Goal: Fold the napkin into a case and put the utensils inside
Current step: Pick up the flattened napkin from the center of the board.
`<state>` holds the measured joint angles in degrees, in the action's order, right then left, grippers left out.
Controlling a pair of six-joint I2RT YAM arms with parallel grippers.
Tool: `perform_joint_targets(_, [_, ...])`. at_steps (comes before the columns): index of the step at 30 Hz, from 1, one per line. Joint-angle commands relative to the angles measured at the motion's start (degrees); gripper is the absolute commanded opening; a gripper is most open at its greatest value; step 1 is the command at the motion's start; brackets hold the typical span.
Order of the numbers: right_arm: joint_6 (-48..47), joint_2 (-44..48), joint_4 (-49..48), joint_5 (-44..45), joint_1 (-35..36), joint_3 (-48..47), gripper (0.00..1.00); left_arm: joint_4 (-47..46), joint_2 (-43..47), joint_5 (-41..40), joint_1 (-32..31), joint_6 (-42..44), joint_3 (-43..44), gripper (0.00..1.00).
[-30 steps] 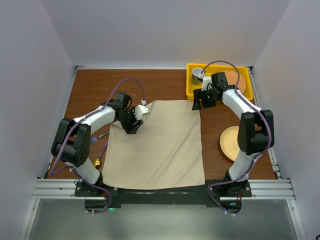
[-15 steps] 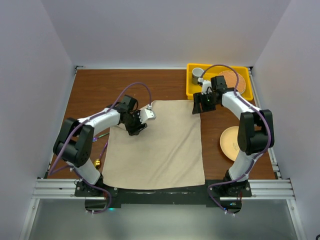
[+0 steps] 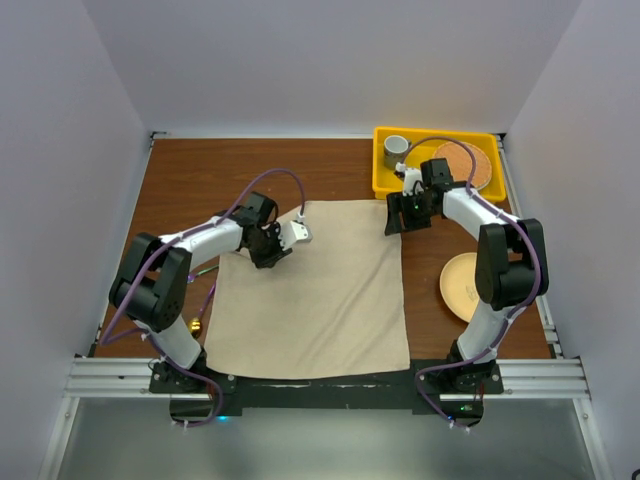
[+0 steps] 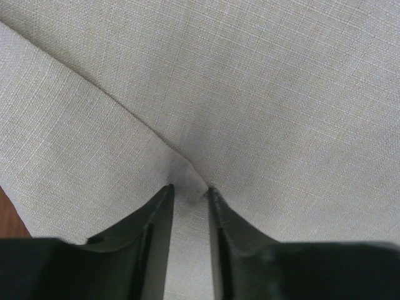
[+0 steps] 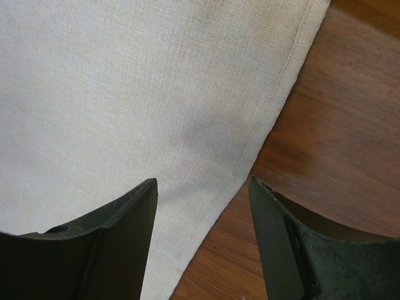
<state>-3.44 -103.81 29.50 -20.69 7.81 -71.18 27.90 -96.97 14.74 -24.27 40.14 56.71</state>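
The beige napkin (image 3: 320, 290) lies on the wooden table with its far left corner folded over. My left gripper (image 3: 268, 247) is at its far left corner; in the left wrist view its narrow jaws (image 4: 189, 190) close on the tip of the folded corner. At the far right corner my right gripper (image 3: 400, 215) stands open. The right wrist view shows it (image 5: 203, 184) straddling the hemmed edge of the napkin (image 5: 125, 94), one finger over cloth, one over wood. The fork (image 3: 203, 270) and the spoon (image 3: 196, 322) lie on the table left of the napkin, partly under my left arm.
A yellow tray (image 3: 380, 180) at the back right holds a grey cup (image 3: 396, 147) and a round orange-brown disc (image 3: 470, 165). A peach plate (image 3: 460, 285) sits right of the napkin, partly behind my right arm. White walls enclose the table.
My left gripper has stayed at the napkin's far left corner and narrowed its jaws onto the tip of the folded cloth. My right gripper has come slightly nearer, onto the far right corner.
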Motion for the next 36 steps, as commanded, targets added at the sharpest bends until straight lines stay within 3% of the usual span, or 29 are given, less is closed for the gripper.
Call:
perform_joint_targets(1, [0.45, 2.03, -1.90, -1.20, -0.17, 0.78, 0.64, -0.31, 0.29, 0.37, -0.43, 0.73, 2.00, 0.24])
perform_joint_targets(5, [0.19, 2.47, -1.90, -1.02, -0.26, 1.13, 0.64, 0.40, 1.60, 1.25, -0.34, 0.11, 3.06, 0.07])
perform_joint_targets(8, [-0.25, 3.00, -1.28, -1.28, -0.17, 0.43, 0.64, 1.72, 3.45, 1.69, -0.34, -0.15, 4.11, 0.00])
perform_joint_targets(18, [-3.23, 3.44, 0.47, -0.49, -0.26, -2.39, 0.69, 13.31, 12.85, 8.28, 0.45, 5.02, 6.49, 0.00])
perform_joint_targets(23, [-6.75, 4.75, 1.70, 1.26, -0.34, -4.05, 0.86, 27.10, 21.37, 14.16, 1.51, 13.54, 4.65, 0.00])
perform_joint_targets(26, [-8.77, 5.20, 2.58, 1.01, -0.34, -5.11, 0.96, 30.98, 27.26, 15.48, 4.92, 18.81, 2.54, 0.00])
perform_joint_targets(30, [-11.75, 4.93, 3.38, 0.30, -0.34, -6.08, 0.96, 36.16, 27.37, 16.11, 16.15, 23.14, 3.58, 0.00])
perform_joint_targets(32, [-12.73, 4.23, 3.11, -0.31, -0.34, -6.08, 0.96, 34.86, 25.79, 16.46, 21.43, 21.31, 4.89, 0.00])
perform_joint_targets(36, [-15.45, 2.21, 3.46, -4.61, -0.26, -6.34, 0.94, 26.61, 18.60, 16.46, 24.27, 13.40, 7.71, 0.00])
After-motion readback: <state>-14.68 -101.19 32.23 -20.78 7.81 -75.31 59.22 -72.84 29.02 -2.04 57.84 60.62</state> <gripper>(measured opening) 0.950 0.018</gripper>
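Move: The napkin's turned-in corner lies right between the left fingertips, with the napkin's middle about 5 cm back and 9 cm to the right. The fork lies some 13 cm left of that hand and about 1 cm back, the spoon also 13 cm left and 9 cm back. From the right hand, the napkin's far-right corner is about 6 cm ahead, straight on and 4 cm below, the turned-in corner 27 cm left and 8 cm back. Left fingers pinch the turned-in corner, raise it about 12 cm, back then left; the right rises, opening wider. ##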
